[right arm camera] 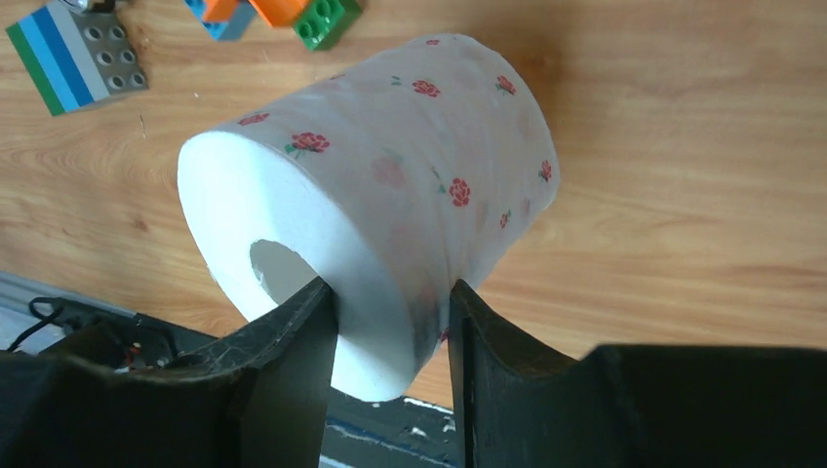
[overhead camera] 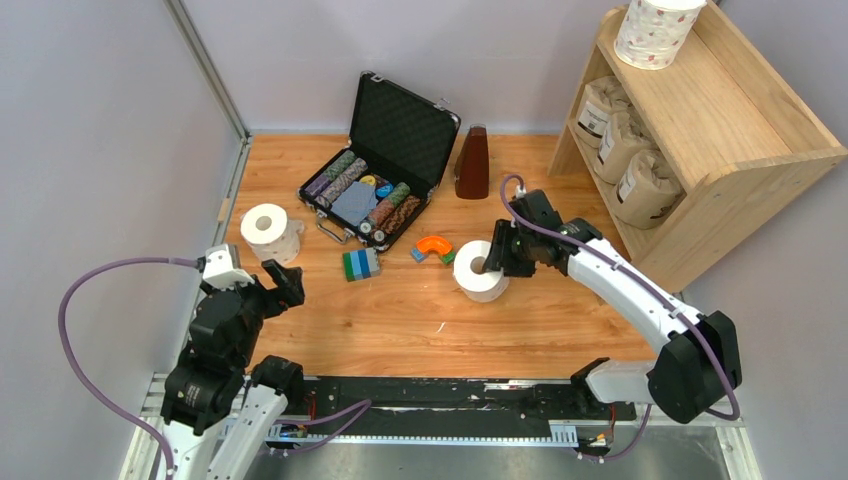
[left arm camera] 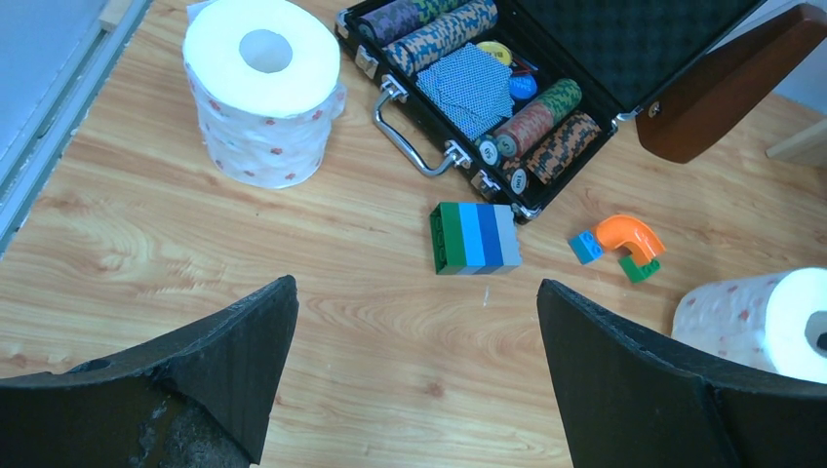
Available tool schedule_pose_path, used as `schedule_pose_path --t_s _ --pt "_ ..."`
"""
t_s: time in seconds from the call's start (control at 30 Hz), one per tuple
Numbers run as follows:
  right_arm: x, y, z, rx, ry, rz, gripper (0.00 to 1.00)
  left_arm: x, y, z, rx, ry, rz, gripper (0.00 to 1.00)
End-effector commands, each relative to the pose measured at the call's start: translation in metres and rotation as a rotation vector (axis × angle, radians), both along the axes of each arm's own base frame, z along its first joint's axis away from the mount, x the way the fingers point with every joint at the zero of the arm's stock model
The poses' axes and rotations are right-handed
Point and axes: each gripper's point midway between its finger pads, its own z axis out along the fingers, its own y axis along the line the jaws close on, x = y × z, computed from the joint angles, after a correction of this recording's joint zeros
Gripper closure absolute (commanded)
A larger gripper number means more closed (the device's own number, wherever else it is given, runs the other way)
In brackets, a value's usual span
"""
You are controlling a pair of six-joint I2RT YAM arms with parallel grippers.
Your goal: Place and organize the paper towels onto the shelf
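Observation:
My right gripper (overhead camera: pixel 492 262) is shut on a white red-dotted paper towel roll (overhead camera: pixel 481 271), one finger in its core, one outside; the right wrist view shows it pinched (right arm camera: pixel 390 224) and lifted off the table. Another white dotted roll (overhead camera: pixel 268 231) stands at the table's left, seen ahead of my left gripper (left arm camera: pixel 414 292), which is open and empty (overhead camera: pixel 285 285). A third dotted roll (overhead camera: pixel 655 30) stands on top of the wooden shelf (overhead camera: pixel 720 110). Three tan-wrapped rolls (overhead camera: pixel 625 145) sit on its inner shelf.
An open black case of poker chips (overhead camera: pixel 375 170) lies at the table's back middle, with a dark brown metronome (overhead camera: pixel 472 162) to its right. A striped green-blue brick block (overhead camera: pixel 361 264) and small orange, blue and green bricks (overhead camera: pixel 433 248) lie near the held roll.

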Motion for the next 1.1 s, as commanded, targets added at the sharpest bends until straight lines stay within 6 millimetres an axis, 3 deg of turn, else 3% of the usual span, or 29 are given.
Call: schedule_pose_path --t_s 0.0,0.13,0.23,0.33,0.5,0.63,0.8,0.93,1.07 --pt "0.001 0.023 0.017 0.235 0.005 -0.058 0.87 0.002 0.001 0.008 0.000 -0.036 0.004 0.00" --pt "-0.003 0.013 0.001 0.232 0.047 -0.101 0.82 0.000 0.005 0.008 -0.005 -0.044 0.024 0.00" --pt "-0.005 0.004 -0.004 0.227 0.051 -0.135 0.66 -0.001 0.005 0.009 -0.005 -0.049 0.025 0.00" --pt "-0.006 -0.003 0.003 0.217 0.012 -0.145 0.47 -0.001 0.005 0.009 -0.006 -0.048 0.023 0.00" --pt "-0.008 -0.017 0.026 0.143 -0.058 -0.110 0.30 -0.001 0.005 0.009 -0.005 -0.049 0.025 0.00" --pt "-0.012 -0.030 0.049 0.050 -0.126 -0.030 0.27 -0.001 0.005 0.009 -0.005 -0.051 0.025 0.00" --pt "-0.023 -0.019 0.072 -0.015 -0.227 0.190 0.27 -0.001 0.006 0.009 -0.006 -0.052 0.029 0.00" --pt "-0.035 -0.006 0.074 -0.081 -0.221 0.337 0.27 -0.002 0.006 0.010 -0.007 -0.056 0.031 0.00" --pt "-0.048 0.018 0.063 -0.122 -0.190 0.470 0.28 -0.003 0.008 0.010 -0.010 -0.064 0.036 0.00"
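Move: The right hand still holds the flowered paper roll tilted by its wall; its standing spot on the table is about 4 cm back, 2 cm to the left and, at the roll's middle, 6 cm below. The orange toy piece lies some 7 cm ahead and 13 cm left, the striped brick block 3 cm ahead and 30 cm left, both about 9 cm down. From the left hand that spot is roughly 40 cm right, 4 cm ahead, 15 cm below. The right hand sinks about 3 cm and back with the roll, opens, then rises clear some 10 cm. ##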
